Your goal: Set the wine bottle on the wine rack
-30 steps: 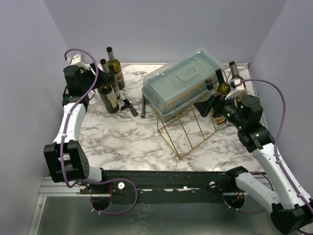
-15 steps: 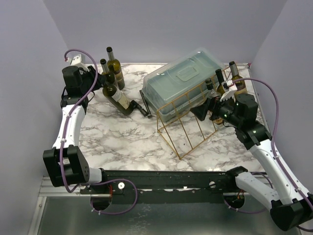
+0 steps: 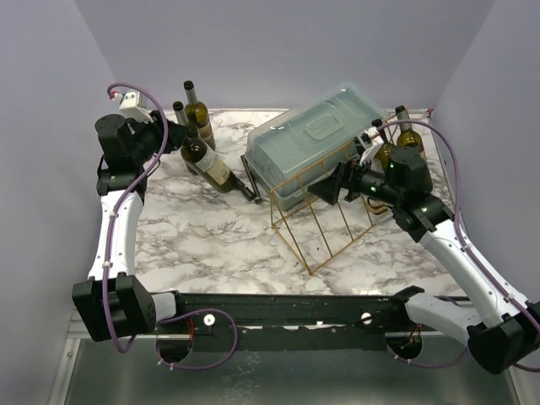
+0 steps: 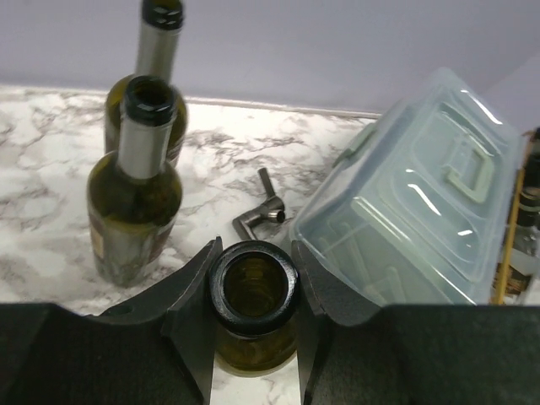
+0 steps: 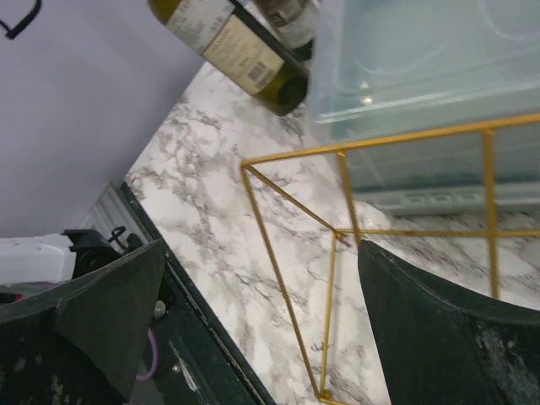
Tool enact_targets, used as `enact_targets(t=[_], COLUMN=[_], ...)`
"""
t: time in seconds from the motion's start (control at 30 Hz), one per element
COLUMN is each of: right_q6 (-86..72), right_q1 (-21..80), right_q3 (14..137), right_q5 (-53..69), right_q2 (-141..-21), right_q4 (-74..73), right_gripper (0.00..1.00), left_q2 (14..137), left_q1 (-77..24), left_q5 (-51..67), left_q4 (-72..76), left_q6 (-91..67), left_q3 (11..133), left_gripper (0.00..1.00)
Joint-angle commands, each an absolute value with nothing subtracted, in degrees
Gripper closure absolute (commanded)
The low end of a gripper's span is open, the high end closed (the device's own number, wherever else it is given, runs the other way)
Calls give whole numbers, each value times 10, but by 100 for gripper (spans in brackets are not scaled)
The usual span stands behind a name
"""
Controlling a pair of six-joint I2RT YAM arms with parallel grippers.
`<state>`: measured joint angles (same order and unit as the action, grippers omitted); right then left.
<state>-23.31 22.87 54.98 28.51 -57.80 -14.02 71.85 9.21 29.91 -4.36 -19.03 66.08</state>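
Note:
The dark green wine bottle [image 3: 208, 164] with a pale label leans steeply, its neck up to the left and its base [image 5: 283, 89] low near the plastic box. My left gripper [image 3: 175, 137] is shut on its neck just below the open mouth [image 4: 253, 283], one finger [image 4: 190, 316] on each side. The gold wire wine rack [image 3: 325, 211] stands in the middle right of the table, empty. My right gripper [image 3: 332, 186] hovers open over the rack's top bars [image 5: 337, 228], holding nothing.
A translucent bluish lidded box [image 3: 316, 139] sits right behind the rack. Two upright bottles [image 4: 135, 194] stand at the back left, and more bottles [image 3: 409, 131] behind the right arm. A small black tool [image 3: 251, 192] lies by the held bottle's base.
My left gripper has shut on the bottle's neck and drawn it up, tipping the bottle from upright to a steep lean. My right gripper has moved left over the rack.

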Motion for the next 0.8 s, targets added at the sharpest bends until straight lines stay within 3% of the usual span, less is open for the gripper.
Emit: enact_targets(t=[0.0,0.3,0.77], right_q6=[-237,-188,-26], right_q1=[306,454,538], right_q3=[608,752,997], right_q5=[254,155,-35], right_q2=[-621,-775,-1014], right_q4=[-103,-84,-124], right_gripper=[0,0,0], left_q2=[683,675,669], left_q1=[97,96,98], left_q5=[428,497,507], left_q4=[87,126,154], left_q6=[-208,-217,-241], left_q3=[672,667,660], left_gripper=[100,100,100])
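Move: The wine bottle already hangs by its neck in the left hand, slanting down to the right, its middle about 5 cm right of that hand, 1 cm ahead and 11 cm below. Two standing bottles lie nearly straight ahead of the left hand: the near one 9 cm out and 3 cm left, the far one 14 cm out and 1 cm left. From the empty right hand the held bottle is some 30 cm left, 8 cm ahead and 7 cm below; the rack's middle is 9 cm right and 4 cm ahead, the plastic box 18 cm straight ahead, both well below. The wine bottle, still pinched by the neck, is carried up about 6 cm, right 5 and slightly back towards the other arm, while the left wrist tips up and turns some 20 degrees clockwise. To meet the bottle's body, the right hand sweeps about 22 cm left from the rack with fingers wide open, rising a little and finally edging forward, its wrist tipping up and turning counter-clockwise. ##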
